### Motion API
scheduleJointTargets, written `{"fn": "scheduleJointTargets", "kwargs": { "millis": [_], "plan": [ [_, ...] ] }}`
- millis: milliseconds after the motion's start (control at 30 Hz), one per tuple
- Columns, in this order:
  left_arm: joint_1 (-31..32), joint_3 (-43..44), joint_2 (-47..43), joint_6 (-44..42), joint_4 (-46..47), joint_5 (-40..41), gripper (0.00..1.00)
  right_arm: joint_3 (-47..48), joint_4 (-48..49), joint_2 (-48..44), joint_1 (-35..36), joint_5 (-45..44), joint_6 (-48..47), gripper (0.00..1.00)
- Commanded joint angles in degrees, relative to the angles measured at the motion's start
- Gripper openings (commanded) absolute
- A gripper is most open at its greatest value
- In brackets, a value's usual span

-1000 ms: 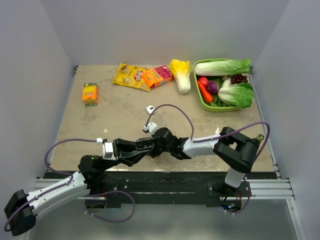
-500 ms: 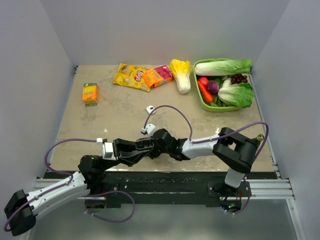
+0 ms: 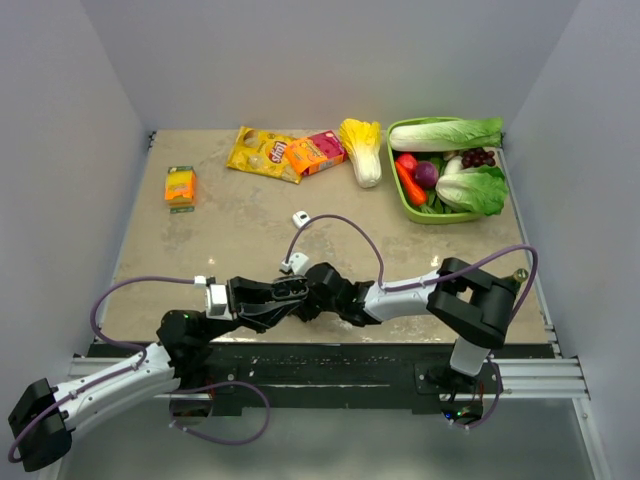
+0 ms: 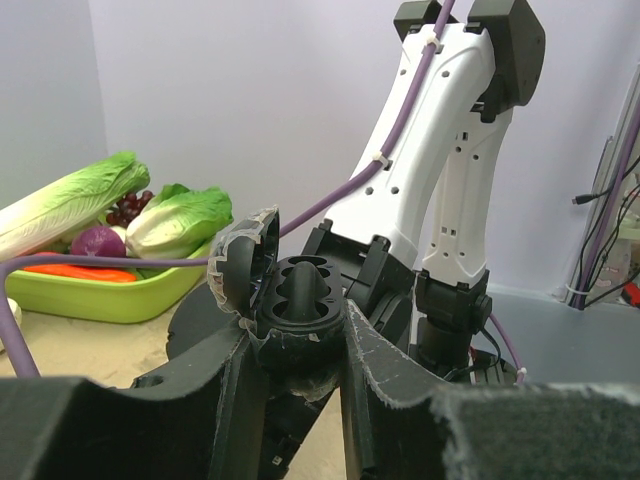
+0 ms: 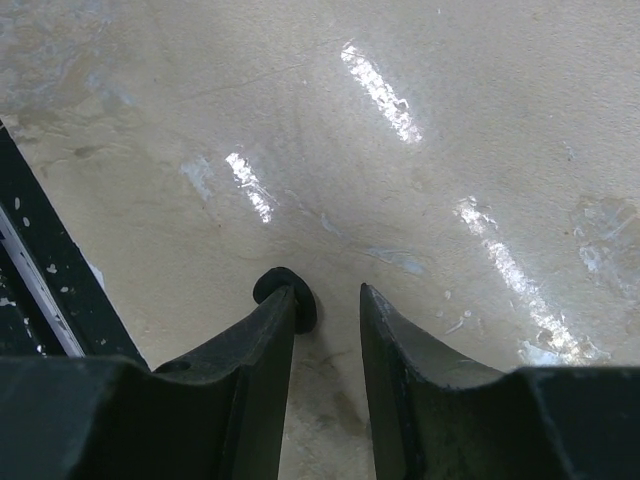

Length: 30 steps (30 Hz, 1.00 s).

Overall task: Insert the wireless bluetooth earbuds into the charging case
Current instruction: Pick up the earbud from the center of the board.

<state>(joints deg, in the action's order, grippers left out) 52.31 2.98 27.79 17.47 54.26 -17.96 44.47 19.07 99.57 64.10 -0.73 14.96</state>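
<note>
In the left wrist view my left gripper (image 4: 297, 338) is shut on the black oval charging case (image 4: 300, 300). The case's lid (image 4: 243, 265) stands open to the left, and its moulded sockets face up with nothing in them. In the right wrist view a tiny glossy black earbud (image 5: 283, 287) lies on the tan table against the tip of one finger (image 5: 262, 345). My right gripper (image 5: 328, 292) is open just above the table, with part of the earbud between its fingers. From above, both grippers meet near the table's front edge, the left gripper (image 3: 292, 291) and the right gripper (image 3: 314, 292) close together.
A small white item (image 3: 300, 217) lies mid-table. At the back are a green basket (image 3: 408, 205) of vegetables, a cabbage (image 3: 362, 148), a snack box (image 3: 315, 152), a yellow chip bag (image 3: 262, 153) and an orange packet (image 3: 180, 186). The black front rail (image 5: 30, 270) runs along the table's edge.
My right gripper has slid a little nearer the front edge and the left gripper, and its jaws have narrowed. The left gripper and case have not moved.
</note>
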Motion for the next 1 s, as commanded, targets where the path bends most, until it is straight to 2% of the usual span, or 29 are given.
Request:
{"fn": "scheduleJointTargets", "kwargs": {
  "millis": [0,100,233,433,800,967],
  "plan": [
    [0.3,-2.2,0.2,1.0,1.3,-0.6,0.00,-1.8,-1.3,-0.9,1.5,1.5,0.2,0.36],
    [0.2,-2.1,0.5,1.0,1.4,-0.6,0.00,-1.8,-1.1,-0.8,1.6,1.7,0.4,0.31],
    [0.2,-2.3,0.3,1.1,1.4,-0.7,0.00,-2.0,-0.6,-0.7,1.8,2.5,0.7,0.16],
    [0.3,-2.5,-0.2,1.2,1.1,-0.6,0.00,-2.4,-0.3,-0.9,1.9,2.3,1.7,0.01],
    [0.3,-2.1,-0.9,0.6,-0.1,0.4,0.00,-6.6,-1.5,-13.5,1.9,-5.6,4.1,0.00],
    [0.3,-2.0,-0.5,0.3,0.4,1.2,0.00,-9.0,-5.7,-26.2,1.9,-12.2,4.3,0.00]
  ]
}}
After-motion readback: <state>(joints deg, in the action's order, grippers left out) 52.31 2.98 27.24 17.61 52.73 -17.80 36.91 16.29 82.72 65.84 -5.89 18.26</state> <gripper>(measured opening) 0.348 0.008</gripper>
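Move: The black earbud lies almost between the right hand's open fingertips, about 1 cm back, 1 cm left and 1 cm below. The black charging case, held open in the left gripper, hangs roughly 7 cm back, 2 cm left and 25 cm above the right hand; the white case lies about 23 cm ahead, straight out. From the left hand the earbud is some 6 cm ahead, 2 cm right and 25 cm below. The right fingers close and pinch the earbud, then rise about 5 cm, swinging some 3 cm right. ##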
